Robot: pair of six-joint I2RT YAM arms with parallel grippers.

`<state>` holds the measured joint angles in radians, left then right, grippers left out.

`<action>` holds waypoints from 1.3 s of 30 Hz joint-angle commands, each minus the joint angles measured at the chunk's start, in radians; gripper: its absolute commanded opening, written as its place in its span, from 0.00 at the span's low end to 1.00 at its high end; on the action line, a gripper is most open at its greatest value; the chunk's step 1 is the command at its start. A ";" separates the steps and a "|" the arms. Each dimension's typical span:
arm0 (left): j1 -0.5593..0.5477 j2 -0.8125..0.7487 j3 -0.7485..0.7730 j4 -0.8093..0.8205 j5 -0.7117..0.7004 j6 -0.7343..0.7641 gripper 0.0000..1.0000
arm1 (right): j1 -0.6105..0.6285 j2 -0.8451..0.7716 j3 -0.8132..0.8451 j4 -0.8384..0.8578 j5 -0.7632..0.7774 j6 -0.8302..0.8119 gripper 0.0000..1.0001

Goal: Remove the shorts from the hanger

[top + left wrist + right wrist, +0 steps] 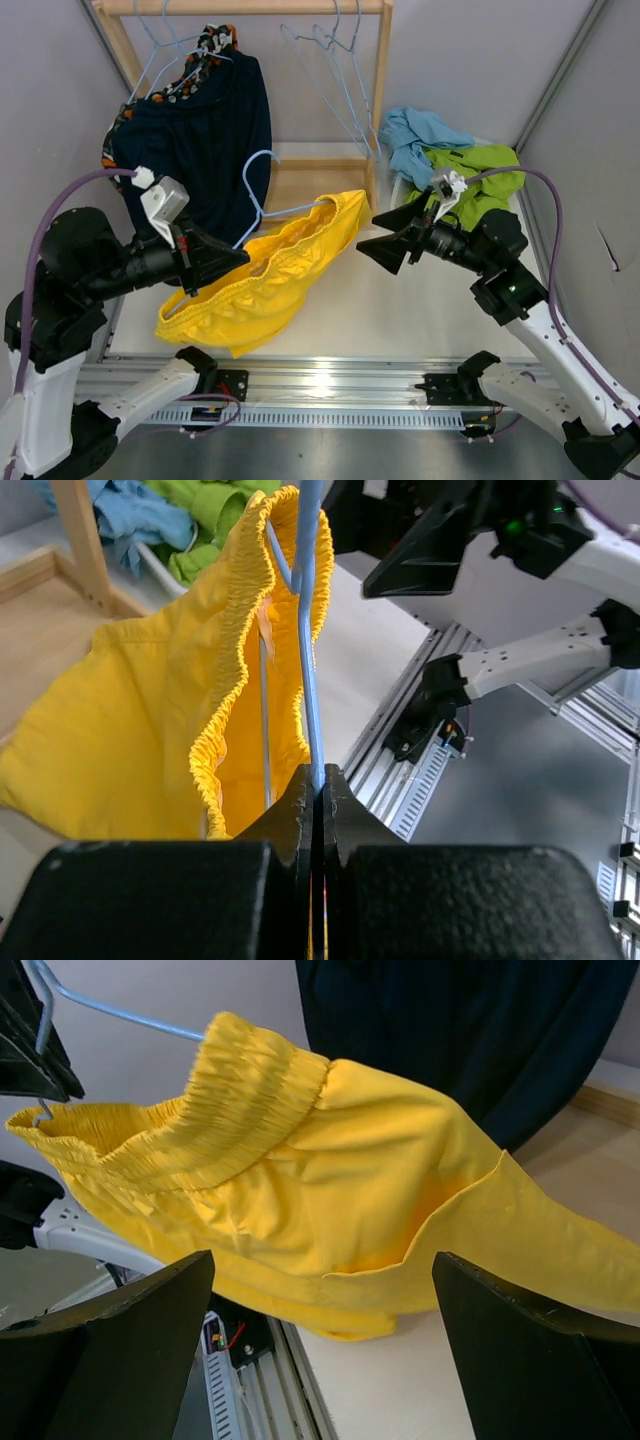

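A pair of yellow shorts (270,275) hangs by its elastic waistband on a light blue wire hanger (297,209), in the air above the table. My left gripper (235,258) is shut on the hanger's wire; in the left wrist view the wire (307,630) runs up out of the closed jaws (318,780) into the waistband (240,620). To the right of the shorts, my right gripper (383,238) stands open, apart from them. In the right wrist view, the yellow cloth (330,1190) lies just ahead of its spread fingers (322,1260).
Dark navy shorts (205,130) and floral-print shorts (215,42) hang on the wooden rack (245,7) at back left, beside bare wire hangers (335,70). Light blue shorts (415,135) and lime green shorts (480,170) lie piled at back right. A metal rail (330,385) runs along the near edge.
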<state>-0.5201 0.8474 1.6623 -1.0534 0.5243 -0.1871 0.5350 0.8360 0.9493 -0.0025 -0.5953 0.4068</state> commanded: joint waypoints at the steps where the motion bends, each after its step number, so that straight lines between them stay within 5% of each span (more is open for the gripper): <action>1: -0.014 -0.022 0.066 0.118 0.083 -0.049 0.00 | 0.051 0.024 0.051 0.047 0.049 -0.054 0.99; 13: -0.061 -0.021 0.136 0.139 0.114 -0.074 0.00 | 0.097 0.038 0.042 0.059 0.179 -0.102 1.00; 21: -0.061 -0.027 0.117 0.196 0.197 -0.109 0.00 | 0.098 0.097 -0.004 0.254 0.190 -0.017 0.98; 22: -0.061 -0.027 0.110 0.197 0.204 -0.112 0.00 | 0.100 0.107 -0.015 0.284 0.172 -0.001 0.90; 23: -0.061 -0.033 0.096 0.207 0.207 -0.118 0.00 | 0.102 0.130 -0.015 0.341 0.161 0.007 0.48; 25: -0.061 -0.034 0.083 0.227 0.220 -0.124 0.00 | 0.103 0.153 -0.012 0.380 0.152 0.023 0.10; 26: -0.061 -0.037 0.064 0.231 0.232 -0.129 0.00 | 0.103 0.164 -0.003 0.400 0.157 0.027 0.00; 32: -0.061 -0.065 -0.024 0.237 0.244 -0.132 0.00 | 0.082 0.169 0.104 0.299 0.262 -0.069 0.00; 39: -0.061 -0.108 -0.116 0.193 0.218 -0.109 0.00 | -0.156 0.157 0.224 0.242 0.183 -0.040 0.00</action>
<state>-0.5739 0.7689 1.5505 -0.8631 0.7158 -0.2863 0.4744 1.0172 1.1038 0.2127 -0.4416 0.3733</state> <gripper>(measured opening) 0.024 0.022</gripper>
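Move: The right hand is open, with the yellow shorts' right end about 4 cm to its left and 4 cm ahead, nearly level with it. From there the empty hangers are some 20 cm ahead and 4 cm left, and the green shorts about 22 cm ahead, 22 cm right and well below. From the left hand, which already holds the shorts' hanger, that same right end is roughly 18 cm right and 8 cm ahead. Bring the right gripper left and forward, about 4 cm each, onto the yellow shorts' right end and shut it on the cloth beside the waistband. Then draw it forward, up and back to the right, some 5 cm each. Keep the left grip on the hanger, easing back and up about 5 cm, then sinking a little, turning clockwise. ##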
